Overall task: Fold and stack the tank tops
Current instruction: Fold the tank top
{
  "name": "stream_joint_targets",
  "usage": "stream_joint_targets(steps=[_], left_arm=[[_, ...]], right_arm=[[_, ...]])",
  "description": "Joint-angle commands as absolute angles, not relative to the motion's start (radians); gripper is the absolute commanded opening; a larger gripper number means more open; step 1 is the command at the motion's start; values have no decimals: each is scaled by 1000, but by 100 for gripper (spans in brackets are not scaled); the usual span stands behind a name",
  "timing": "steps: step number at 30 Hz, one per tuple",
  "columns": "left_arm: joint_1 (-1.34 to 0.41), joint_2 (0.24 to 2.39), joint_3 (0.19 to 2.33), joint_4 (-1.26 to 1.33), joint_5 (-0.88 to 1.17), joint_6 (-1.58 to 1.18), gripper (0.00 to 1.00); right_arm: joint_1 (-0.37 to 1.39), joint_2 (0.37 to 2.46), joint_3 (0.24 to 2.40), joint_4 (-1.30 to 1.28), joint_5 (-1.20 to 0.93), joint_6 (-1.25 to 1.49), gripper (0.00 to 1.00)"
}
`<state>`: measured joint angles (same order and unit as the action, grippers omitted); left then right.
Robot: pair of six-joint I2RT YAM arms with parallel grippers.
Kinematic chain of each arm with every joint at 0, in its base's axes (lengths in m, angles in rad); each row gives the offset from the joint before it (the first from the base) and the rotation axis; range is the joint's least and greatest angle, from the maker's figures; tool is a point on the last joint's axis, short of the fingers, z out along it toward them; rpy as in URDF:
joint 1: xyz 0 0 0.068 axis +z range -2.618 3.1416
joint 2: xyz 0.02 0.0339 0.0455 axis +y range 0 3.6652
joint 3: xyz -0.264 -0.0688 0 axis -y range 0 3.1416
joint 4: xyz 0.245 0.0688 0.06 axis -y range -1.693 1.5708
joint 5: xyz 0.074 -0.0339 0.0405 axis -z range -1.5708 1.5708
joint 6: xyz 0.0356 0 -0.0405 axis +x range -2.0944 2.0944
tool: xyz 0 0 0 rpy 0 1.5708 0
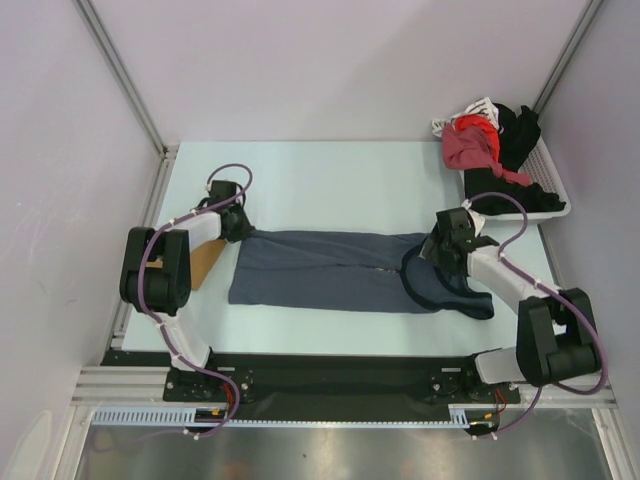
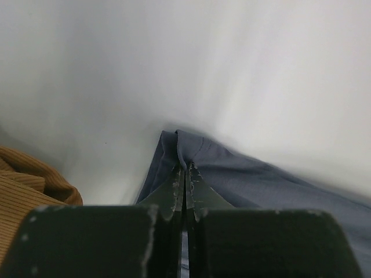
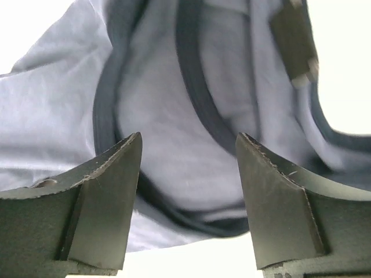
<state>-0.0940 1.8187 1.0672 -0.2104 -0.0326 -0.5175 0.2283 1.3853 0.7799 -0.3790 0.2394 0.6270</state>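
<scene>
The slate-blue tank top [image 1: 330,270] lies spread lengthwise across the middle of the table, its dark-trimmed neck end at the right. My left gripper [image 1: 238,228] sits at the top's far left corner. The left wrist view shows that gripper [image 2: 185,169] shut on a pinched fold of the blue cloth [image 2: 261,179]. My right gripper [image 1: 436,246] hovers over the neck end. Seen from the right wrist, it [image 3: 188,145] is open with the blue top [image 3: 162,116] and its dark trim [image 3: 197,92] below, nothing between the fingers. The tan-brown tank top [image 1: 206,262] lies folded at the left, partly under my left arm, and the tan cloth [image 2: 29,185] also shows in the left wrist view.
A white basket [image 1: 560,205] stands at the back right corner holding a red garment [image 1: 470,145] and a black one [image 1: 515,135]. Pale walls and a metal frame close in the table on three sides.
</scene>
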Motion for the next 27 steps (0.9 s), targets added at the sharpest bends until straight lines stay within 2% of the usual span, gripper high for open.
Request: stream_joint_targets(steps=[1, 5, 7, 9, 14, 18, 23, 27], left_arm=[[-74, 1789, 1055, -195, -58, -514, 0], [-74, 1786, 1052, -195, -67, -512, 0], [-74, 1784, 1048, -196, -69, -514, 0], [-74, 1779, 1046, -199, -78, -518, 0], [-63, 1752, 1026, -210, -100, -532, 1], [-26, 1729, 1003, -207, -87, -540, 0], [-12, 1701, 982, -201, -75, -540, 0], [-12, 1678, 957, -198, -71, -549, 0]], right_arm=[[226, 1270, 764, -511, 261, 707, 71], [232, 1160, 726, -635, 268, 802, 68], [239, 1108, 701, -698, 241, 830, 64], [262, 1072, 687, -774, 236, 856, 55], [325, 954, 617, -864, 226, 952, 52], [334, 953, 585, -917, 204, 999, 45], [327, 965, 528, -841, 236, 1009, 44], [301, 1084, 540, -723, 259, 991, 43]])
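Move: The tank top's near edge by the neckline lies about 12 cm back from the open right hand, roughly level sideways and 5 cm below. Its loose strap end is about 12 cm back and 12 cm to the right. The left hand already pinches the far left corner; the folded brown tank top lies some 12 cm to its left and 7 cm back, about level. Right hand sweeps back some 15 cm, narrowing, down beside the near edge; left drags its pinched corner leftward. ##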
